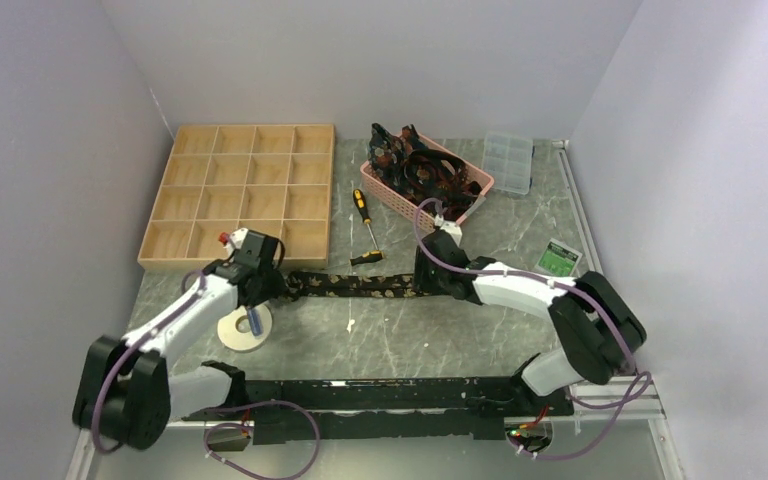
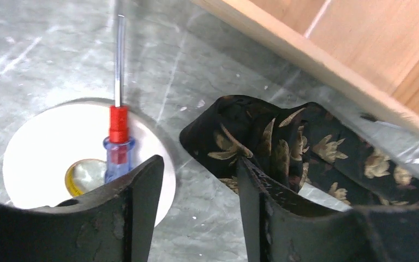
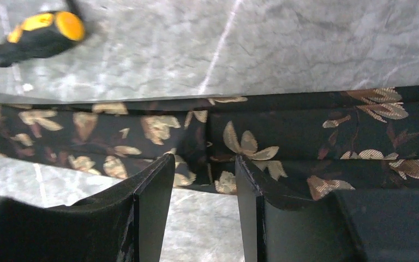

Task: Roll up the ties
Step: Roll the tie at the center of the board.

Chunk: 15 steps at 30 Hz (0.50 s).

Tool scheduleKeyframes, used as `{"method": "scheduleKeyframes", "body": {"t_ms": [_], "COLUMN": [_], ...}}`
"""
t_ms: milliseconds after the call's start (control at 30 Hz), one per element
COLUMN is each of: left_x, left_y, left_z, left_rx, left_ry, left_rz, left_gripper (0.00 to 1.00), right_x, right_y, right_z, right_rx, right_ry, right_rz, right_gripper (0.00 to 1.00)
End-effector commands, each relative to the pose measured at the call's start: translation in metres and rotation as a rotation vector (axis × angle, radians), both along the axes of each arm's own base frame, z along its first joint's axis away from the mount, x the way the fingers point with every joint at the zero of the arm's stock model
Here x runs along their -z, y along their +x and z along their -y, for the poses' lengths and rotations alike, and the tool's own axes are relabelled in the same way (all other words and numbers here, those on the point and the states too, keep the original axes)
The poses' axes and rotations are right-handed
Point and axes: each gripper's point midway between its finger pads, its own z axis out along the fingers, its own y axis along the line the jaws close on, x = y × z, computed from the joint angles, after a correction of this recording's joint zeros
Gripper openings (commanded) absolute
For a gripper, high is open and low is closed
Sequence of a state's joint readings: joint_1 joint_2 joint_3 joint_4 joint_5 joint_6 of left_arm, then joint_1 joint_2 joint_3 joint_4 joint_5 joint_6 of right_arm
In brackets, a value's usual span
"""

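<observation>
One black tie with tan-gold leaves lies stretched left to right across the middle of the table. My left gripper is at its left end. In the left wrist view that end is folded up into a loose loop beside the right finger, and my left gripper stands open over bare table. My right gripper is at the tie's right part. In the right wrist view it is open, its tips at the near edge of the flat tie. More ties are heaped in a pink basket.
A wooden compartment tray stands at the back left, its edge close to the tie's loop. A white tape roll with a blue-red screwdriver on it lies beside the left gripper. A yellow-black screwdriver, a clear plastic box and a green card lie further back.
</observation>
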State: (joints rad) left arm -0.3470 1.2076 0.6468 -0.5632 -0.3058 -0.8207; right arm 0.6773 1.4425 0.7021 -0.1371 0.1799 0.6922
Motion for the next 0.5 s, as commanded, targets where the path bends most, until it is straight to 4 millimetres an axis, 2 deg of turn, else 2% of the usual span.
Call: {"method": "scheduleKeyframes", "body": {"t_ms": [0, 100, 167, 267, 333, 400, 467], "left_x": [-0.028, -0.037, -0.044, -0.058, -0.069, -0.092, -0.108], "left_y": [0.001, -0.005, -0.009, -0.008, -0.002, 0.016, 0.025], "left_z": [-0.023, -0.037, -0.043, -0.043, -0.028, 0.001, 0.032], "left_rx": [-0.17, -0.234, -0.265, -0.274, -0.192, -0.026, 0.126], "left_ry": [-0.02, -0.003, 0.001, -0.026, -0.1, -0.209, -0.319], "left_rz": [0.122, 0.147, 0.164, 0.223, 0.283, 0.404, 0.468], "left_gripper": [0.59, 0.62, 0.65, 0.76, 0.82, 0.86, 0.89], "right_x": [0.016, 0.033, 0.045, 0.053, 0.049, 0.049, 0.047], "right_y": [0.006, -0.001, -0.003, -0.009, -0.008, -0.01, -0.011], "right_z": [0.013, 0.037, 0.06, 0.088, 0.097, 0.109, 0.125], "right_rx": [0.066, 0.128, 0.185, 0.264, 0.3, 0.35, 0.407], "right_ry": [-0.031, -0.026, -0.01, 0.03, 0.04, 0.046, 0.054], "right_rz": [-0.026, -0.082, -0.132, -0.183, -0.178, -0.202, -0.204], "right_gripper": [0.49, 0.49, 0.49, 0.49, 0.5, 0.51, 0.5]}}
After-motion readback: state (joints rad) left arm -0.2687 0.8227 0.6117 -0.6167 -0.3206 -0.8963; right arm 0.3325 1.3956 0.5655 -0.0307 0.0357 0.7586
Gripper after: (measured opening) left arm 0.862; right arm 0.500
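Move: The tie lies in a left-right strip right under the right hand, its cross fold about 2 cm below the fingertips. The black-and-yellow screwdriver handle is some 10 cm left and 4 cm ahead of that hand, the pink basket about 16 cm straight ahead. The tie's bunched left end is about 3 cm right and 1 cm ahead of the left hand, just below it. The white tape disc is 5 cm left and 6 cm back, the wooden tray some 17 cm ahead and 5 cm left. The tie is pressed near its cross fold by the right fingers, which sink about 2 cm onto it, then drag it to the right, some 8 cm of hand travel with a little forward, turning clockwise about 15 degrees, opening unchanged. Meanwhile the left hand leaves the tie's bunched end, rising about 7 cm and drifting left and slightly back right, tipping its fingers upward and spreading them wider. ##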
